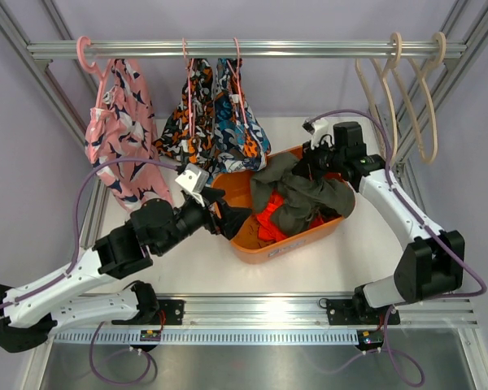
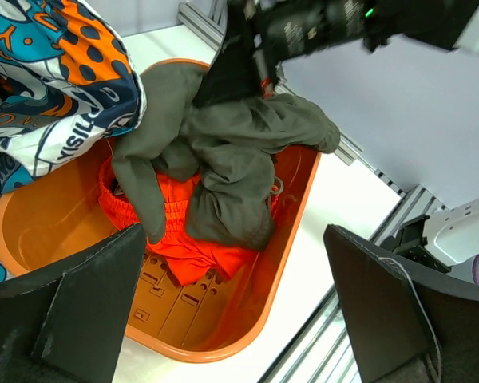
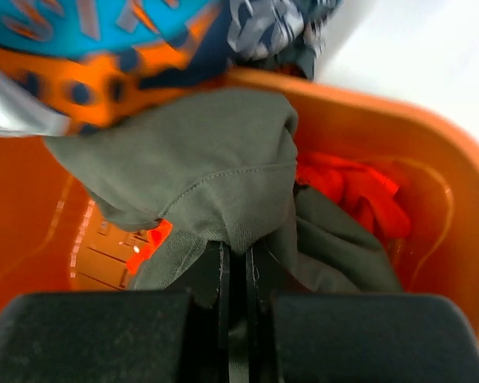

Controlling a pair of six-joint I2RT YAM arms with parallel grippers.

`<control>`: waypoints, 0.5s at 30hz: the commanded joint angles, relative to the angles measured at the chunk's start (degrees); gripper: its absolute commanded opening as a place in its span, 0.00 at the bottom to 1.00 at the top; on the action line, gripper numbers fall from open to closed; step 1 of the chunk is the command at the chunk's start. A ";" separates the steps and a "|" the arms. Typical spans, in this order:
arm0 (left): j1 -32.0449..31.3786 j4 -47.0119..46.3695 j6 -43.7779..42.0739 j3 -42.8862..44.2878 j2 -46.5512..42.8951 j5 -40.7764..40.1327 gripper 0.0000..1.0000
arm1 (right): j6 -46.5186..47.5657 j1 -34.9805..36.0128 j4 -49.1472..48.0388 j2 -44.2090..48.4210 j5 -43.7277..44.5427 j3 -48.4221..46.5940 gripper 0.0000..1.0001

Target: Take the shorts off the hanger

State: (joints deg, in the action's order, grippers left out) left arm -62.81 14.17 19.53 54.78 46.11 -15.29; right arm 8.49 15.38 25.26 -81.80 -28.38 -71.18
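Dark olive green shorts (image 1: 302,195) lie heaped in an orange basket (image 1: 329,227) over bright orange-red shorts (image 1: 271,225). My right gripper (image 1: 307,171) is shut on a fold of the olive shorts (image 3: 199,155) at the basket's far side, the cloth pinched between its fingers (image 3: 238,259). My left gripper (image 1: 230,217) hangs open over the basket's left end (image 2: 291,215), its fingers (image 2: 80,311) wide apart and holding nothing. Three printed shorts hang on the rail: a pink pair (image 1: 120,134), an orange-black pair (image 1: 189,118) and a blue-orange pair (image 1: 240,122).
Two bare beige hangers (image 1: 407,89) hang at the rail's right end. Metal frame posts run down both sides of the white table (image 1: 374,244). The blue-orange print (image 2: 52,76) hangs close above the basket's left end, near my left wrist.
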 commanded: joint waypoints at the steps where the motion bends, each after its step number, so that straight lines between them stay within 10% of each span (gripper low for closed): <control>1: 0.05 -1.96 0.33 3.31 -0.58 -2.99 0.99 | 0.99 0.01 -3.98 -1.78 3.14 5.06 0.00; 15: 0.05 -2.48 -0.46 5.95 3.90 -2.64 0.99 | 14.71 7.21 -11.47 -10.21 25.04 12.83 0.00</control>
State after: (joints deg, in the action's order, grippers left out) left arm -62.81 14.55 19.31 58.54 49.74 -16.93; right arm 20.05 22.09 11.57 -87.77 -9.39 -57.06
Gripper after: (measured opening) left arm 0.987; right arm 0.063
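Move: The right hand already holds the olive shorts pinched shut over the orange basket. The basket's middle is roughly 6 cm to its left, 3 cm nearer the base and 15 cm below. The red shorts lie in the basket about 5 cm back, 5 cm left and 16 cm down. The blue printed shorts hang about 13 cm left, 5 cm farther out and 10 cm higher. From the open left hand, the basket's middle is some 15 cm ahead, 15 cm right and 27 cm below. Down, almost straight, the right hand sinks about 11 cm into the far right part of the orange basket, quickest at first and easing later, drifting a couple of centimetres right and partly back. Its wrist turns some 20 degrees so the fingers point more steeply down, and they stay shut, still pinching the olive shorts. ##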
